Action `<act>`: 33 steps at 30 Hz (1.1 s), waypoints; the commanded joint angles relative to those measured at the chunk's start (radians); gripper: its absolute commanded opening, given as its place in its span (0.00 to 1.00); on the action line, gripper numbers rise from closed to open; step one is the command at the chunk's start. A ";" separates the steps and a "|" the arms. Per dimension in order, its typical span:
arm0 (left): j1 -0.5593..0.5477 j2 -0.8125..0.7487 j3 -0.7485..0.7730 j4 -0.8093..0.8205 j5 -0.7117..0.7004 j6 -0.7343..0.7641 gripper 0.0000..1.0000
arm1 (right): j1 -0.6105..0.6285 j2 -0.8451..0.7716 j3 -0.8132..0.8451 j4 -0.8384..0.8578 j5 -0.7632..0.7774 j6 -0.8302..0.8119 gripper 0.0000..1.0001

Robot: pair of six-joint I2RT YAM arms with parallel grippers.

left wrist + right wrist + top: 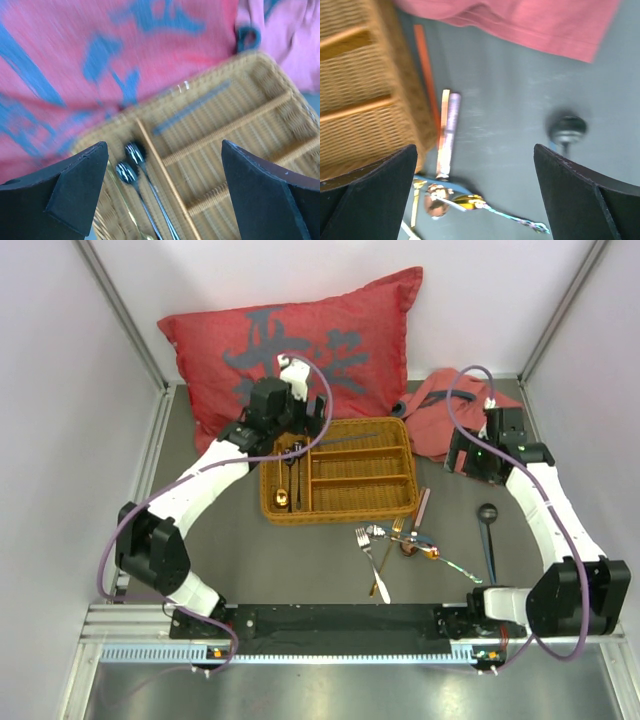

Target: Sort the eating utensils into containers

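The tan wicker tray sits mid-table. Its long left compartment holds two dark spoons and a gold utensil, also visible from above as spoons. A dark blue chopstick lies in the far compartment. My left gripper hovers open above the tray's far left corner, nothing between its fingers. Loose utensils lie in front of the tray: a silver fork, a gold fork, spoons, a pink-handled knife, an orange chopstick and a black spoon. My right gripper is open and empty, right of the tray.
A red cushion leans behind the tray, touching its far rim. A pink cloth lies at the back right, under the right wrist. Metal frame posts and white walls close in both sides.
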 commanded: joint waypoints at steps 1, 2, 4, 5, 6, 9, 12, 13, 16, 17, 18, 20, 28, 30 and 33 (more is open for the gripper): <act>-0.004 -0.029 -0.085 -0.016 0.133 -0.106 0.98 | -0.013 0.019 -0.007 -0.059 0.172 -0.006 0.99; -0.004 -0.034 -0.114 -0.006 0.158 -0.123 0.98 | -0.027 0.022 -0.014 -0.060 0.181 -0.004 0.99; -0.004 -0.040 -0.140 0.017 0.215 -0.132 0.98 | -0.059 0.037 -0.033 -0.074 0.201 0.004 0.99; -0.004 -0.038 -0.154 0.028 0.232 -0.143 0.99 | -0.085 0.043 -0.042 -0.076 0.204 0.007 0.99; -0.004 -0.040 -0.160 0.034 0.252 -0.146 0.99 | -0.100 0.051 -0.051 -0.077 0.212 0.005 0.99; -0.004 -0.040 -0.174 0.041 0.312 -0.144 0.98 | -0.163 0.094 -0.082 -0.087 0.211 0.008 0.99; -0.004 -0.040 -0.184 0.045 0.321 -0.140 0.99 | -0.209 0.155 -0.109 -0.076 0.194 0.017 0.99; -0.002 -0.038 -0.184 0.046 0.324 -0.138 0.98 | -0.215 0.172 -0.117 -0.073 0.192 0.019 0.99; -0.002 -0.038 -0.185 0.038 0.338 -0.132 0.98 | -0.226 0.238 -0.108 -0.076 0.188 0.024 0.99; -0.002 -0.038 -0.187 0.040 0.338 -0.130 0.98 | -0.228 0.258 -0.103 -0.076 0.191 0.027 0.99; -0.001 -0.040 -0.188 0.041 0.342 -0.130 0.98 | -0.229 0.288 -0.097 -0.083 0.191 0.027 0.98; -0.001 -0.040 -0.187 0.041 0.355 -0.130 0.98 | -0.232 0.313 -0.093 -0.082 0.197 0.030 0.98; 0.002 -0.046 -0.184 0.037 0.370 -0.127 0.98 | -0.234 0.390 -0.103 -0.070 0.136 0.022 0.67; 0.002 -0.049 -0.184 0.034 0.364 -0.126 0.98 | -0.232 0.414 -0.099 -0.073 0.105 0.021 0.54; 0.005 -0.057 -0.185 0.029 0.356 -0.123 0.98 | -0.232 0.430 -0.096 -0.065 0.068 0.013 0.40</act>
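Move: Back and to the right of the right hand lies the black spoon on the table: its middle some 12 cm back, 9 cm right and 16 cm below, its bowl only about 5 cm back and 8 cm right. The blue chopstick lies beside its handle, 13 cm back and 9 cm right; the pink cloth is 17 cm ahead, 3 cm right. From the left hand, the spoon's middle is roughly 24 cm back, 45 cm right; the tray's middle is 5 cm back, 7 cm right, 24 cm below. Swinging right and back while sinking, then dropping almost straight down, the right hand descends some 15 cm to the black spoon's neck just behind the bowl, tipping about 35 degrees to point nearly straight down and turning slightly clockwise. Its wide-open fingers close about halfway around the neck at the end. The open, empty left hand sinks about 8 cm while drawing back and right over the tray, tipping down, then stays there. ##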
